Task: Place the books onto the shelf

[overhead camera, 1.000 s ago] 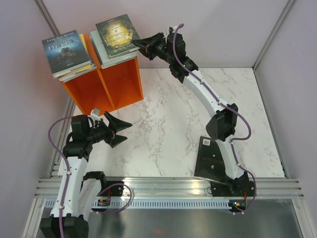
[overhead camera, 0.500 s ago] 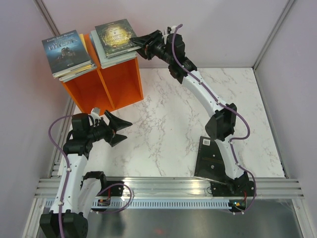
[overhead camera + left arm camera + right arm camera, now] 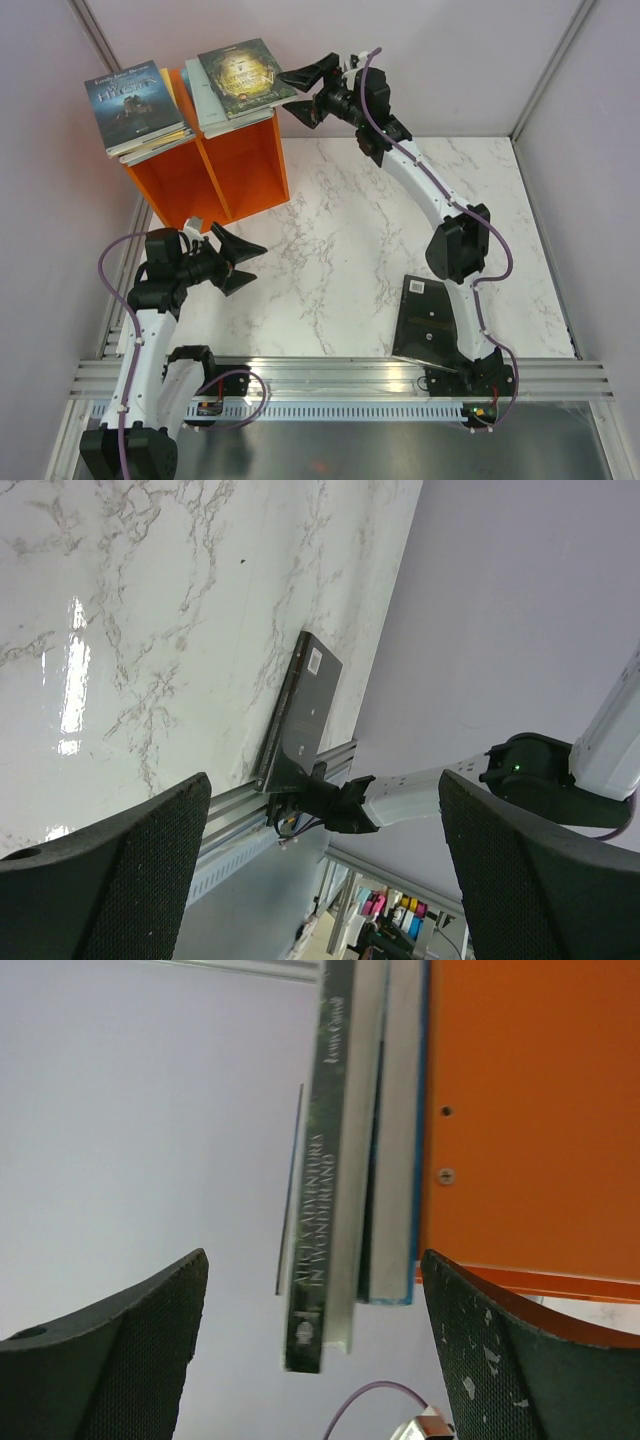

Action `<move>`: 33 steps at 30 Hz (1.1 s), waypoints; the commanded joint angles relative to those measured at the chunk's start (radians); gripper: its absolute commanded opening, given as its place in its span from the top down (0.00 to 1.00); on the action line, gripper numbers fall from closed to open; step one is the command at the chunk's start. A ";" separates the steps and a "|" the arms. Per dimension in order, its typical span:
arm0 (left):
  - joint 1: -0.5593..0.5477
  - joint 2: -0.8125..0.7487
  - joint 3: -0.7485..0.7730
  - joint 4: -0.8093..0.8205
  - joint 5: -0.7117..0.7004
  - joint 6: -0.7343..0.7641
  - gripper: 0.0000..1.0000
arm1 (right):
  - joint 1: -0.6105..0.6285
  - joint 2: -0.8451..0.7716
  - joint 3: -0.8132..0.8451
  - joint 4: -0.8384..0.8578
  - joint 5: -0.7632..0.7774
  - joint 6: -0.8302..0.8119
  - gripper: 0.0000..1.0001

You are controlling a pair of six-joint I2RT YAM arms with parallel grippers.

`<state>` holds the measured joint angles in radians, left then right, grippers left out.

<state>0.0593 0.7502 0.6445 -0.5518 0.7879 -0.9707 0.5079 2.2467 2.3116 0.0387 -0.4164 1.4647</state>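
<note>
The orange shelf [image 3: 245, 165] stands at the table's far left. Two stacks of books lie on its top. A dark blue book [image 3: 133, 98] tops the left stack and a green-gold book [image 3: 240, 72] tops the right one. My right gripper [image 3: 290, 92] hangs open just right of that stack, holding nothing. In the right wrist view the green-gold book's spine [image 3: 322, 1170] and a blue book [image 3: 395, 1160] lie against the shelf [image 3: 530, 1110], beyond my open right gripper [image 3: 315, 1360]. A black book [image 3: 425, 320] lies by the right arm's base. My left gripper [image 3: 258, 266] is open and empty.
The black book [image 3: 300, 715] shows in the left wrist view at the table's edge by the metal rail [image 3: 230, 820], beyond my left gripper [image 3: 320, 880]. Grey walls close in the table on three sides. The right arm [image 3: 440, 215] arches over the marble top.
My right gripper has opened, let go of the green-gold book and drawn back slightly to the right. The book stays on the right stack. The left arm has not moved.
</note>
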 commanded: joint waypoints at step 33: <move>-0.001 0.024 0.015 0.015 -0.004 0.040 0.06 | 0.034 0.016 0.123 0.021 0.037 0.036 0.96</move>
<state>0.0593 0.7753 0.6445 -0.5514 0.7773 -0.9699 0.5266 2.2532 2.3745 -0.0124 -0.3885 1.4857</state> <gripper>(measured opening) 0.942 0.153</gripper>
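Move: The right hand, open, has its fingers around the right end of the green Alice book's spine; the book's middle lies about 8 cm to its left and 3 cm farther out, roughly level. Beneath the book, the pale books are centred some 12 cm left, 1 cm ahead and 3 cm lower; the Ghosts book is around 29 cm left, 2 cm nearer, about level. From the idle left hand the Alice book is some 32 cm ahead, 3 cm left and 21 cm up. The right hand, fingers wide open, first eases about 2 cm to the right, a little forward and down, then turns back and rises while its fingers close, pinching the right end of the Alice book's spine from above and below. Holding that end, it shifts the book left and slightly back over the pale books, the whole return from the turning point being some 4 cm left, up and back, with hardly any wrist turn. ##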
